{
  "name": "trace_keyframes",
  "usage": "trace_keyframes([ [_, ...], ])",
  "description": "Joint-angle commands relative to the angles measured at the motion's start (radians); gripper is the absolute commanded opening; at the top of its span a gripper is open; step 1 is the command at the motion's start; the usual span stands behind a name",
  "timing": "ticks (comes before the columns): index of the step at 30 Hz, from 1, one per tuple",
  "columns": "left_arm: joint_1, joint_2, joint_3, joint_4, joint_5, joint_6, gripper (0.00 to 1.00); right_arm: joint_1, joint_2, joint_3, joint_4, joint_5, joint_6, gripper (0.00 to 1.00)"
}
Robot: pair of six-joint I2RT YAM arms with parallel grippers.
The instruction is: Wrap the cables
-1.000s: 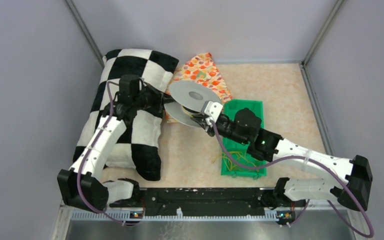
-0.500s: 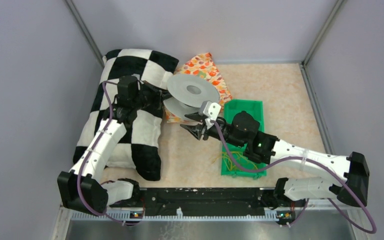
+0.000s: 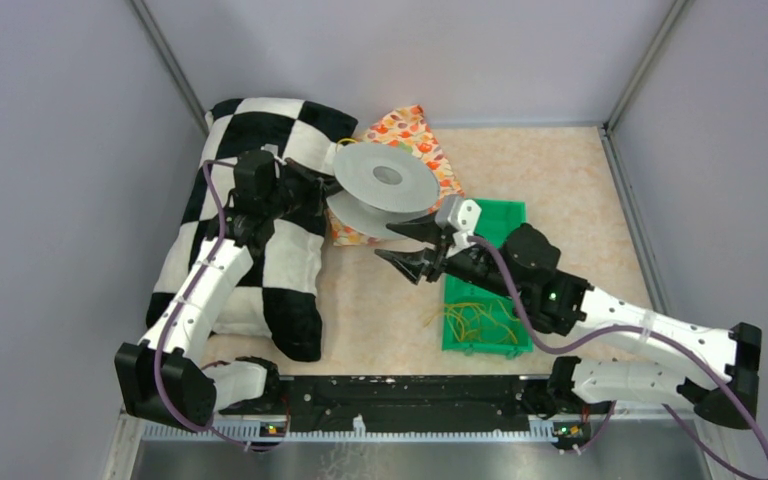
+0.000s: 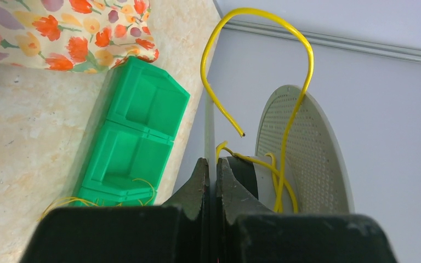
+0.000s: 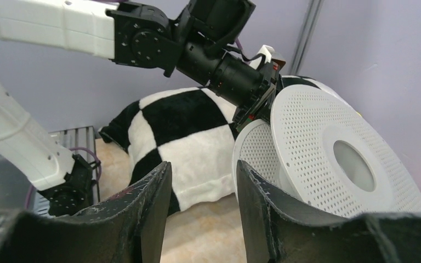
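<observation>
A grey perforated spool (image 3: 387,178) hangs tilted over the flowered cloth. My left gripper (image 3: 326,200) is shut on the thin edge of one flange (image 4: 212,164). One yellow cable (image 4: 255,9) loops up from the spool's hub, its free end in the air. More yellow cables (image 3: 478,320) lie in loose loops in the near end of the green tray (image 3: 496,214). My right gripper (image 3: 386,241) stands open just in front of the spool, touching nothing. In the right wrist view its open fingers (image 5: 203,170) frame mostly the checkered pillow, with the spool (image 5: 329,153) to the right.
A black-and-white checkered pillow (image 3: 260,215) lies under the left arm along the left wall. A flowered cloth (image 3: 412,140) sits behind the spool. Grey walls close the table on three sides.
My right gripper has opened, come off the spool and drawn back toward the green tray. The spool stays in the left gripper, slightly higher.
</observation>
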Motion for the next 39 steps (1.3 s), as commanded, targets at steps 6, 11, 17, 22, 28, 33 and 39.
trace_keyframes([
  [6, 0.016, -0.023, 0.042, 0.109, -0.004, 0.02, 0.0, 0.013, -0.168, 0.025, -0.162, 0.028, 0.116, 0.52],
  [11, 0.018, -0.014, 0.086, 0.037, -0.02, 0.09, 0.0, 0.013, -0.264, 0.011, -0.282, 0.213, 0.16, 0.56],
  [17, 0.018, 0.031, 0.236, -0.142, -0.008, 0.409, 0.0, 0.005, -0.323, 0.088, -0.52, 0.588, 0.2, 0.68],
  [22, 0.017, 0.081, 0.312, -0.213, 0.281, 0.787, 0.0, -0.272, -0.126, 0.406, -0.874, 0.326, 0.296, 0.68],
  [28, -0.018, 0.06, 0.361, -0.481, 0.274, 1.233, 0.0, -0.515, 0.095, 0.587, -0.954, -0.075, 0.298, 0.7],
  [33, -0.071, -0.089, 0.258, -0.46, 0.132, 1.437, 0.0, -0.514, 0.255, 0.705, -0.982, -0.208, 0.293, 0.68],
  [39, -0.087, -0.228, 0.147, -0.353, 0.131, 1.551, 0.0, -0.468, 0.393, 0.751, -0.923, -0.308, 0.366, 0.68],
])
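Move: The empty, part-open right hand has the cable's loose loop about 23 cm ahead, 10 cm to its left and 3 cm below it. The spool's middle lies some 16 cm ahead of that hand, 3 cm left and 5 cm lower, and the green box about 15 cm ahead, 18 cm right and 35 cm down. For the left hand, already pinching a flange rim, the loop stands roughly 11 cm ahead, 3 cm right and 3 cm up, the spool's middle 5 cm ahead and 9 cm right. Keeping its pinch on the flange rim, the left hand rolls about its own fingers by some 80 degrees, clockwise looking along them, then draws the spool back about 9 cm. The empty right hand swings right and slightly back, sweeps forward around the spool, then comes back left and down towards the loop, opening wider and tipping its fingers down. ##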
